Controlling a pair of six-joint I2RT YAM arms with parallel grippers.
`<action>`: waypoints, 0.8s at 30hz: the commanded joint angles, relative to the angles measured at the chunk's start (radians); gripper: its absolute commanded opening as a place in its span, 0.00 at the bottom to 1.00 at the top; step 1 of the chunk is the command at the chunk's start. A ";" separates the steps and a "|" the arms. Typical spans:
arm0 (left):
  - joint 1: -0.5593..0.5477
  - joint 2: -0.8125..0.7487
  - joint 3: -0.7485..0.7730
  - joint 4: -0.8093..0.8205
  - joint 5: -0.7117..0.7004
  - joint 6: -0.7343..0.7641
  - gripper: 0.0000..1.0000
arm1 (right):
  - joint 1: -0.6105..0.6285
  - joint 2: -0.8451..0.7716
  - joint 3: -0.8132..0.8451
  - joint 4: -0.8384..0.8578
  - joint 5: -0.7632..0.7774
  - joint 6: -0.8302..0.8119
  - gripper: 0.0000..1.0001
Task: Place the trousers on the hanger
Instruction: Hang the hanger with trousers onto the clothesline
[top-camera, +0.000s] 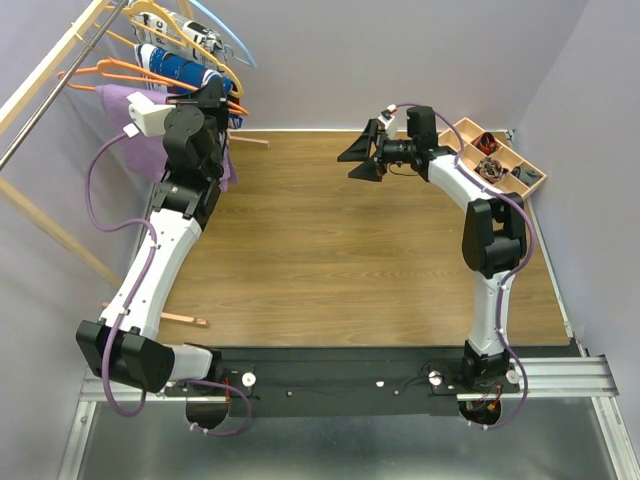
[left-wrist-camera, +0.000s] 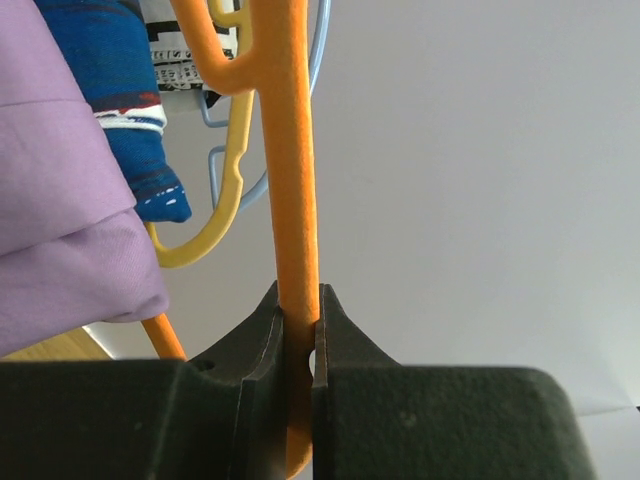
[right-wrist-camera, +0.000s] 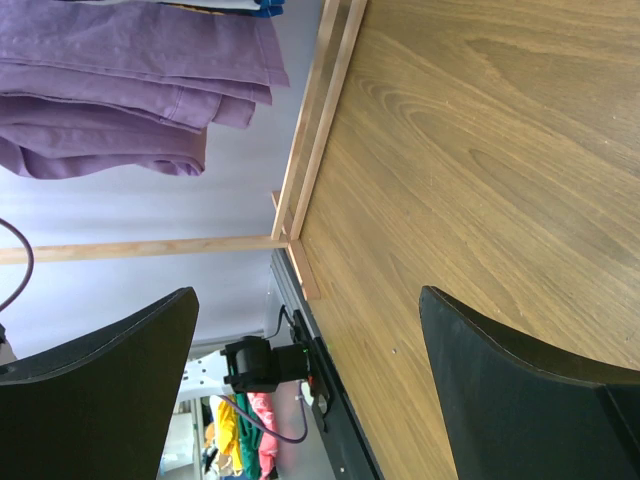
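The lilac trousers (top-camera: 118, 101) hang in folds at the wooden rack on the far left, under the orange hanger (top-camera: 105, 70). In the left wrist view the hanger (left-wrist-camera: 291, 180) runs straight up as an orange rod. My left gripper (left-wrist-camera: 298, 303) is shut on it, with the trousers (left-wrist-camera: 60, 220) just to its left. My right gripper (top-camera: 362, 156) hovers over the table's far middle, open and holding nothing. Its wrist view looks between the open gripper (right-wrist-camera: 308, 296) across the table towards the hanging trousers (right-wrist-camera: 130, 90).
A pale yellow hanger (left-wrist-camera: 228, 175), a light blue hanger (left-wrist-camera: 318, 60) and a blue patterned garment (left-wrist-camera: 115, 95) hang beside the orange one. The wooden rack (top-camera: 48, 75) leans along the left side, its foot (right-wrist-camera: 303, 262) on the table. A compartment tray (top-camera: 505, 160) sits at far right.
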 joint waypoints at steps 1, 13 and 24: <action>0.003 -0.010 -0.008 0.069 0.037 0.014 0.00 | -0.008 -0.007 0.006 -0.009 -0.013 0.009 1.00; 0.003 -0.016 0.006 0.079 0.099 0.135 0.48 | -0.008 -0.047 -0.054 -0.009 0.005 0.001 1.00; 0.005 -0.104 -0.072 0.049 0.101 0.204 0.60 | -0.008 -0.099 -0.115 -0.012 0.021 -0.013 1.00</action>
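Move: The left hand grips the orange hanger by its right end. The clothesline spot for its hook lies about 19 cm to the left, 3 cm ahead and roughly 12 cm above. The trousers hang some 13 cm to the hand's left, level with it and 16 cm below; the yellow hanger is about 8 cm ahead and 6 cm left, at its height. That clothesline spot lies roughly 46 cm left, 12 cm ahead and 40 cm above the idle right hand. Almost in place at first, the left hand then opens its fingers to a bit over half and releases their pinch on the orange hanger's end. It eases about 1 cm to the right and, at the last, 1 cm back, rolling some 10 degrees so its left side rises; the hanger's end stays between the parted fingers. The right hand, still wide open, sinks about 1.5 cm and draws slightly back. ##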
